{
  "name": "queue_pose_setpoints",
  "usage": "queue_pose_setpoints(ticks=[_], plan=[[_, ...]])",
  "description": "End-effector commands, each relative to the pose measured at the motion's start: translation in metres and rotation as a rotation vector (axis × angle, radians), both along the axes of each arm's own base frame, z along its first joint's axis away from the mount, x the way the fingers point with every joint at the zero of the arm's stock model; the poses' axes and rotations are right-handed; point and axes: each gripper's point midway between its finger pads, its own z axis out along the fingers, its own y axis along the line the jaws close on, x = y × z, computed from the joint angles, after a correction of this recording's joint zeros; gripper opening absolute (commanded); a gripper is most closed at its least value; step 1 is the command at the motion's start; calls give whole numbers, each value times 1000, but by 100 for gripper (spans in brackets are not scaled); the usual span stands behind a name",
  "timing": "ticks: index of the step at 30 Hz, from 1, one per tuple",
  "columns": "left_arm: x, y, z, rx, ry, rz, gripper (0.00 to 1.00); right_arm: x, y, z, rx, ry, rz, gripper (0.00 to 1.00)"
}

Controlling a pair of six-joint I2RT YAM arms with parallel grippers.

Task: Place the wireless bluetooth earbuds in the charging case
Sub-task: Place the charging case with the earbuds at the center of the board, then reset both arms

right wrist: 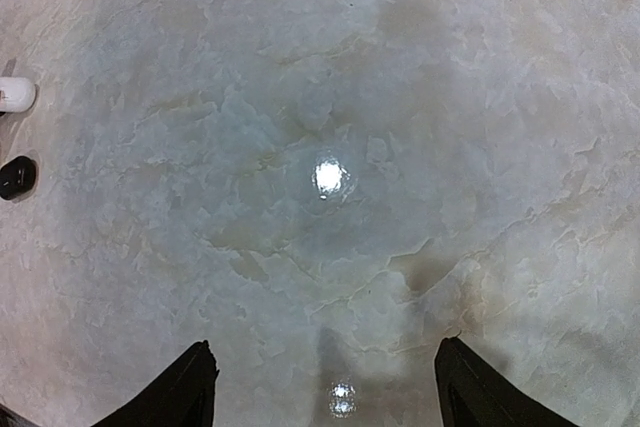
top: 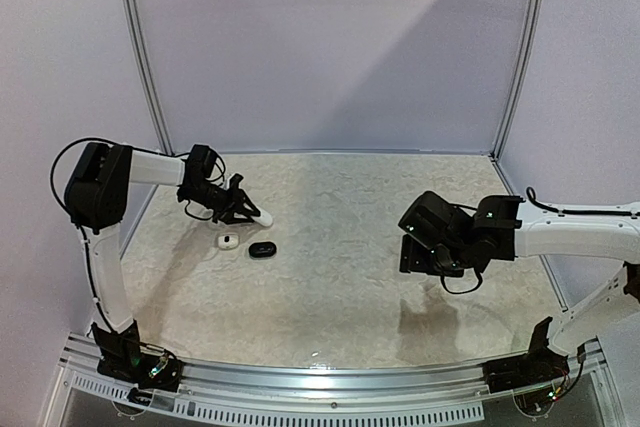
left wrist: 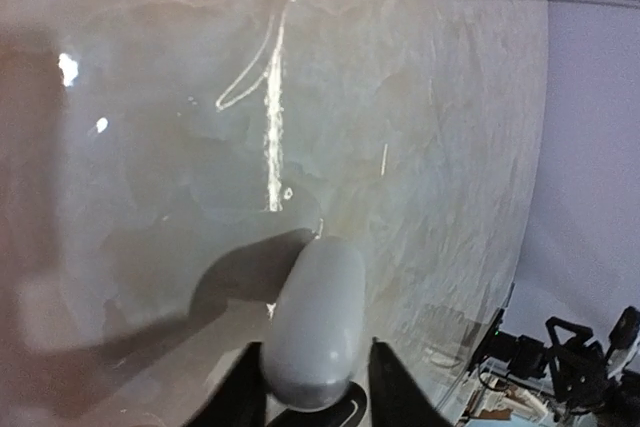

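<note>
My left gripper (top: 252, 214) is shut on a white, pill-shaped charging case (left wrist: 315, 322), which juts out past the fingertips just above the table, at the back left. Below it on the table lie a small white case (top: 228, 240) and a black case (top: 262, 250). I cannot make out any wireless bluetooth earbuds in these views. My right gripper (top: 413, 247) hovers over the right half of the table, open, with only bare surface between its fingers (right wrist: 190, 387).
The pale marbled table (top: 340, 247) is walled at the back and on both sides. In the right wrist view the black case (right wrist: 16, 177) and a white rounded object (right wrist: 16, 94) show at the left edge.
</note>
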Motion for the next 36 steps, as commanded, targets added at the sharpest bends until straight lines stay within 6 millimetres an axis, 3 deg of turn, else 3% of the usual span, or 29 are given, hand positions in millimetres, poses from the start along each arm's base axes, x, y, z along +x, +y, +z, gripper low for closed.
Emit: queue_pose_setpoints(ticks=[1, 2, 5, 6, 10, 14, 18, 24, 29, 32, 36], plan=[[-4, 8, -22, 17, 47, 70, 50, -1, -2, -7, 3, 28, -30, 77], [-7, 9, -23, 22, 52, 70, 59, -1, -2, -7, 5, 26, -35, 78], [-15, 17, -21, 65, 63, 90, 96, 0, -3, -5, 14, 17, -47, 79], [-17, 21, -18, 83, 62, 98, 99, 1, -3, -2, 20, 10, -49, 80], [-23, 34, 3, 160, 40, 124, 99, 4, -5, -1, 61, 12, -64, 97], [-29, 50, 31, 262, 9, 125, 99, 21, -17, 3, 105, 5, -109, 99], [-39, 60, 65, 313, -53, 102, 99, 48, -41, 21, 132, -66, -163, 99], [-60, 75, 128, 402, -210, 23, 99, 86, -99, 34, 215, -156, -261, 99], [-85, 96, 178, 519, -452, -58, 99, 96, -152, 43, 152, -299, -333, 99], [-102, 112, 192, 595, -591, -69, 99, 93, -172, 44, 52, -405, -316, 99], [-124, 134, 185, 659, -688, -11, 99, 77, -207, 51, -44, -571, -401, 99]])
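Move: Just beyond and beneath the left fingertips, the white charging case is still held low, about 2 cm to the right and 2 cm down, level fore and aft. The black case lies some 9 cm back and 2 cm right of that hand, the square white case about 7 cm back and 6 cm left, both some 2 cm below. From the right hand the held case is roughly 20 cm ahead, 30 cm left and 11 cm down. Opening wide after a slight dip, the left fingers let go of the charging case just over the board; the hand slides off to the left and back, then climbs about 20 cm, swinging its fingers from rightward to more forward while still pointing down. The right hand opens the rest of the way and swings some 17 cm right and 8 cm forward, away from the cases. ##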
